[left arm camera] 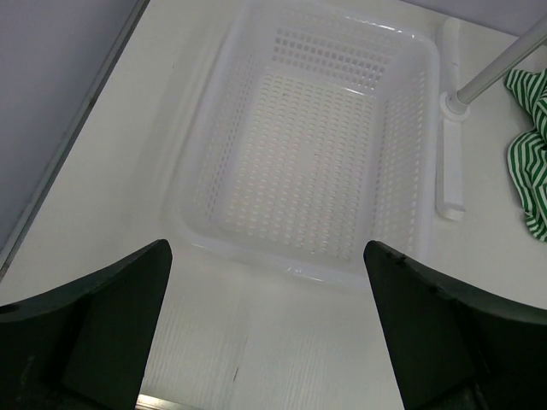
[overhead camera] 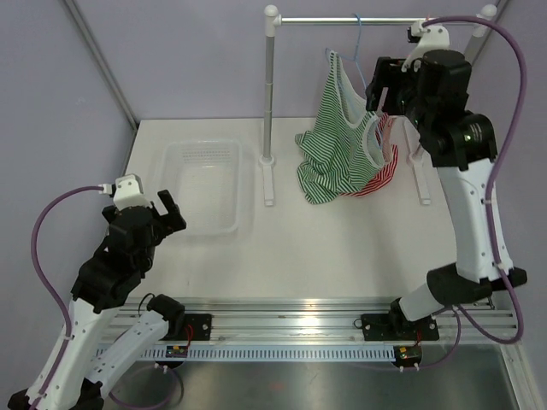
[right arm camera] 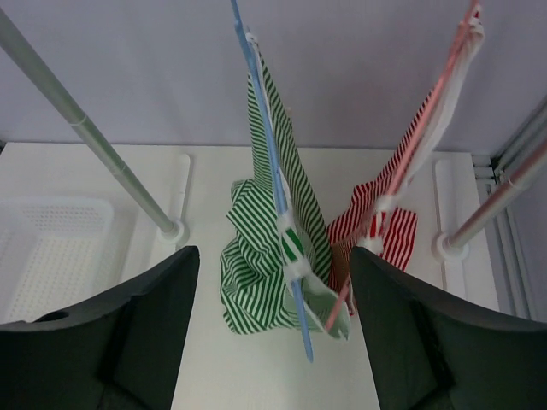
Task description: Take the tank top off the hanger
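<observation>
A green-striped tank top (overhead camera: 329, 145) hangs bunched on a blue hanger (overhead camera: 359, 51) hooked over the rack's rail (overhead camera: 342, 20). Beside it a red-striped tank top (overhead camera: 380, 175) hangs on a pink hanger (right arm camera: 427, 111). My right gripper (overhead camera: 376, 92) is raised against the hangers just under the rail. In the right wrist view it (right arm camera: 273, 250) stands open, with the green tank top (right arm camera: 256, 256) and the blue hanger's (right arm camera: 273, 171) arm showing between its fingers, untouched. My left gripper (overhead camera: 167, 209) is open and empty, well above the table by the basket.
A white perforated basket (overhead camera: 201, 229) sits left of the rack's left post (overhead camera: 268, 94); in the left wrist view its near rim (left arm camera: 282, 266) lies just ahead of the left gripper (left arm camera: 267, 243). The rack's right post (right arm camera: 496, 205) stands close to the right arm.
</observation>
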Action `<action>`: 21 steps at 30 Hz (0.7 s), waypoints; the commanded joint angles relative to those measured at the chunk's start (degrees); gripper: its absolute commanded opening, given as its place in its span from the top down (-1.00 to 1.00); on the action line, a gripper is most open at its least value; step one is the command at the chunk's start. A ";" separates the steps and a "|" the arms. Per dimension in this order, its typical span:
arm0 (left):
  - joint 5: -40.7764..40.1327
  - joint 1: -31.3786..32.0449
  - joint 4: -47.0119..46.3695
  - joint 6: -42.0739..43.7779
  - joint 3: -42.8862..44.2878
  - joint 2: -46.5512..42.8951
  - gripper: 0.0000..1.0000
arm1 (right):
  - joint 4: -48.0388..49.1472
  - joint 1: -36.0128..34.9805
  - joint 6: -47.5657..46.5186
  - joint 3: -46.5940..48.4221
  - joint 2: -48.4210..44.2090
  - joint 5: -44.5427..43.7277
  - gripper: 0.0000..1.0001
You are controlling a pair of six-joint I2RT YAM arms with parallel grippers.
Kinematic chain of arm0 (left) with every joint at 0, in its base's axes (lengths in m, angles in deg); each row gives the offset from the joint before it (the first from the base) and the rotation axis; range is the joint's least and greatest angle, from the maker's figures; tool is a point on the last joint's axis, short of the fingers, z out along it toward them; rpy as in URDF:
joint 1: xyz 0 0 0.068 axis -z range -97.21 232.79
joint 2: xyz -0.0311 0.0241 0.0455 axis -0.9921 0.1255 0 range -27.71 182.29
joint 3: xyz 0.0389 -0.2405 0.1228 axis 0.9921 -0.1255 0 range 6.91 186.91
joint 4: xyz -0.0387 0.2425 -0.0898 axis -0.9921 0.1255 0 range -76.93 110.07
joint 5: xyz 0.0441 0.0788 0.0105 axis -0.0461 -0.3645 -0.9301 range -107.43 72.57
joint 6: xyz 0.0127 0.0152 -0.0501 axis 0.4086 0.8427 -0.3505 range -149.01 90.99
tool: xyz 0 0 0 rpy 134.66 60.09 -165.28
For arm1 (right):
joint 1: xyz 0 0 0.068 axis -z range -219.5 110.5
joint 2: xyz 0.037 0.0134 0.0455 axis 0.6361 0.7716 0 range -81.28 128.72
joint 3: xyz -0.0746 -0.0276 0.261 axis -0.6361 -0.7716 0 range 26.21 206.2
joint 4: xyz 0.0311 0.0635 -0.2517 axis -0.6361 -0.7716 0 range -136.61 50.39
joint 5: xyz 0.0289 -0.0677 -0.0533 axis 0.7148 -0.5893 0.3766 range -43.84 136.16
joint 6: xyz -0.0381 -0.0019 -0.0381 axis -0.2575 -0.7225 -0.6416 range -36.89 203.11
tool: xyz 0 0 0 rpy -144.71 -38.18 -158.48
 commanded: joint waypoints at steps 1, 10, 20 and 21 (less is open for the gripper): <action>0.49 0.22 -3.20 0.28 -1.38 0.52 -0.98 | -3.16 -0.06 -4.42 11.17 8.72 2.85 -0.56; 2.16 0.22 -4.43 1.60 -2.52 1.83 -0.98 | -5.18 4.85 -6.00 26.59 26.22 10.84 -0.21; 3.74 -0.31 -5.22 2.74 -2.52 3.50 -0.98 | -5.01 5.03 -6.71 27.56 28.96 16.29 0.82; 3.92 -0.49 -5.31 2.74 -2.52 3.59 -0.98 | -4.31 4.95 -6.54 27.73 28.43 16.30 1.00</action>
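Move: The near arm of the blue hanger is about 13 cm ahead of the open right hand, 3 cm to its left and 9 cm below. From the same hand, the green-striped tank top hangs some 18 cm ahead, 5 cm left and 23 cm down; the red hanger is about 14 cm ahead, 5 cm right and 9 cm down. From the left hand the blue hanger's near arm is roughly 30 cm ahead, 45 cm right and 12 cm higher. The right hand reaches about 13 cm forward and 9 cm down and pinches the blue hanger's near arm. ##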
